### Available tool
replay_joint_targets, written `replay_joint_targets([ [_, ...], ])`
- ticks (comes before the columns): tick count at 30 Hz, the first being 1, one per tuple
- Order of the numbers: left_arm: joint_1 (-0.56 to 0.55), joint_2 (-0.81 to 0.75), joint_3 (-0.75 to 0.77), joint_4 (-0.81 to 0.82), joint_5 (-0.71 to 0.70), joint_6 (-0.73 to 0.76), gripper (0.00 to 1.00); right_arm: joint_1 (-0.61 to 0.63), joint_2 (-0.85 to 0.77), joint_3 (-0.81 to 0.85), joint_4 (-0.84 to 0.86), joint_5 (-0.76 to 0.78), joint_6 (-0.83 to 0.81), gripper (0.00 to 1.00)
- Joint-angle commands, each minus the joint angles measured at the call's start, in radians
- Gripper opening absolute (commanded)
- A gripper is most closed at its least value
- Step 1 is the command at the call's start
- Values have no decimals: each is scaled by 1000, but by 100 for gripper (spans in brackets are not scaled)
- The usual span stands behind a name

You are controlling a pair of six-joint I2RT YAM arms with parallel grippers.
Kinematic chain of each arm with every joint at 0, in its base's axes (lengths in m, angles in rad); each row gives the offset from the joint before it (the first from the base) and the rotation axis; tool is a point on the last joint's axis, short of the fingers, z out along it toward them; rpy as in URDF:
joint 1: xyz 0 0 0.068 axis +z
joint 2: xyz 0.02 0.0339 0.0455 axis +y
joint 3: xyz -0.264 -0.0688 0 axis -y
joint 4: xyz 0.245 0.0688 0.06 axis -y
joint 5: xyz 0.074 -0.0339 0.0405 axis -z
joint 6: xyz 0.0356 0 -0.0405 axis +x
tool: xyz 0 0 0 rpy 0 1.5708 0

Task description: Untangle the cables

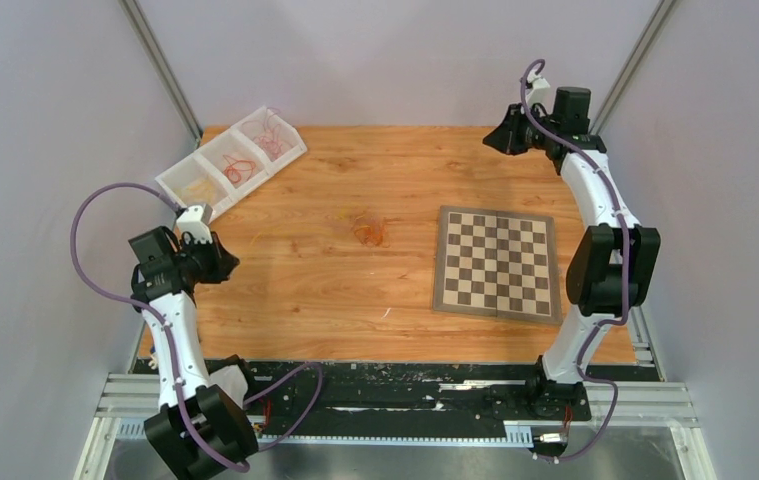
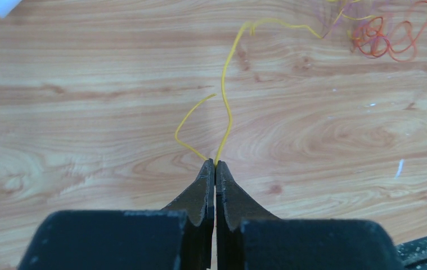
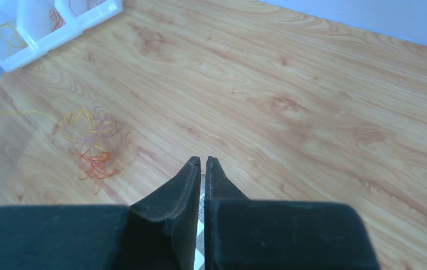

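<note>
The cables (image 1: 370, 231) lie as a small tangle of orange, red and yellow strands mid-table, left of the chessboard. They also show in the left wrist view, the cables (image 2: 388, 36) at top right, and in the right wrist view, the cables (image 3: 94, 149) at left. My left gripper (image 2: 215, 163) is shut on one yellow strand (image 2: 226, 101), which runs from its tips up to the tangle; a short free end curls off to the left. From above, the left gripper (image 1: 227, 262) hovers high at the table's left side. My right gripper (image 1: 490, 140) hovers at the far right, away from the tangle; in its own view the right gripper (image 3: 202, 160) is shut with nothing in it.
A chessboard (image 1: 498, 262) lies flat right of centre. A white three-bin tray (image 1: 232, 160) at the back left holds sorted strands; the same tray (image 3: 36, 28) shows in the right wrist view. Grey walls close in both sides.
</note>
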Motion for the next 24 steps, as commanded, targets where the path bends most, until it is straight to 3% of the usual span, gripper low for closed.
replay_joint_targets([
  [1, 29, 19, 12, -22, -90, 119, 0, -8, -49, -1, 52, 14, -12, 8],
  [7, -7, 66, 54, -95, 58, 213, 0, 75, -41, -90, 49, -160, -44, 30],
  [10, -68, 97, 76, -113, 35, 229, 0, 179, -22, -144, 25, -192, -79, 50],
  [20, -78, 142, 93, -106, -5, 191, 0, 583, 197, -43, -68, -53, -289, 99],
  [24, -78, 148, 106, -123, -11, 194, 0, 668, 291, 31, -86, 41, -348, 100],
])
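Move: The right hand's fingers are nearly shut and empty. The cable tangle on the table lies about 27 cm to its left, 5 cm nearer the base and some 23 cm below. The chessboard is about 13 cm back and 3 cm to the right of the hand, the white scrap about 26 cm back and 23 cm left. From the left hand, which already pinches the yellow cable's end, the tangle lies about 20 cm ahead, 27 cm right and 15 cm below. The left fingers keep their pinch on the yellow cable while that hand sinks about 3 cm and turns slightly clockwise. Meanwhile the right hand sweeps back towards the tangle, some 27 cm left, then also 16 cm back and 14 cm down, its wrist swinging about 45 degrees counter-clockwise and its fingers spreading from almost shut to fully open, still short of the cables. ##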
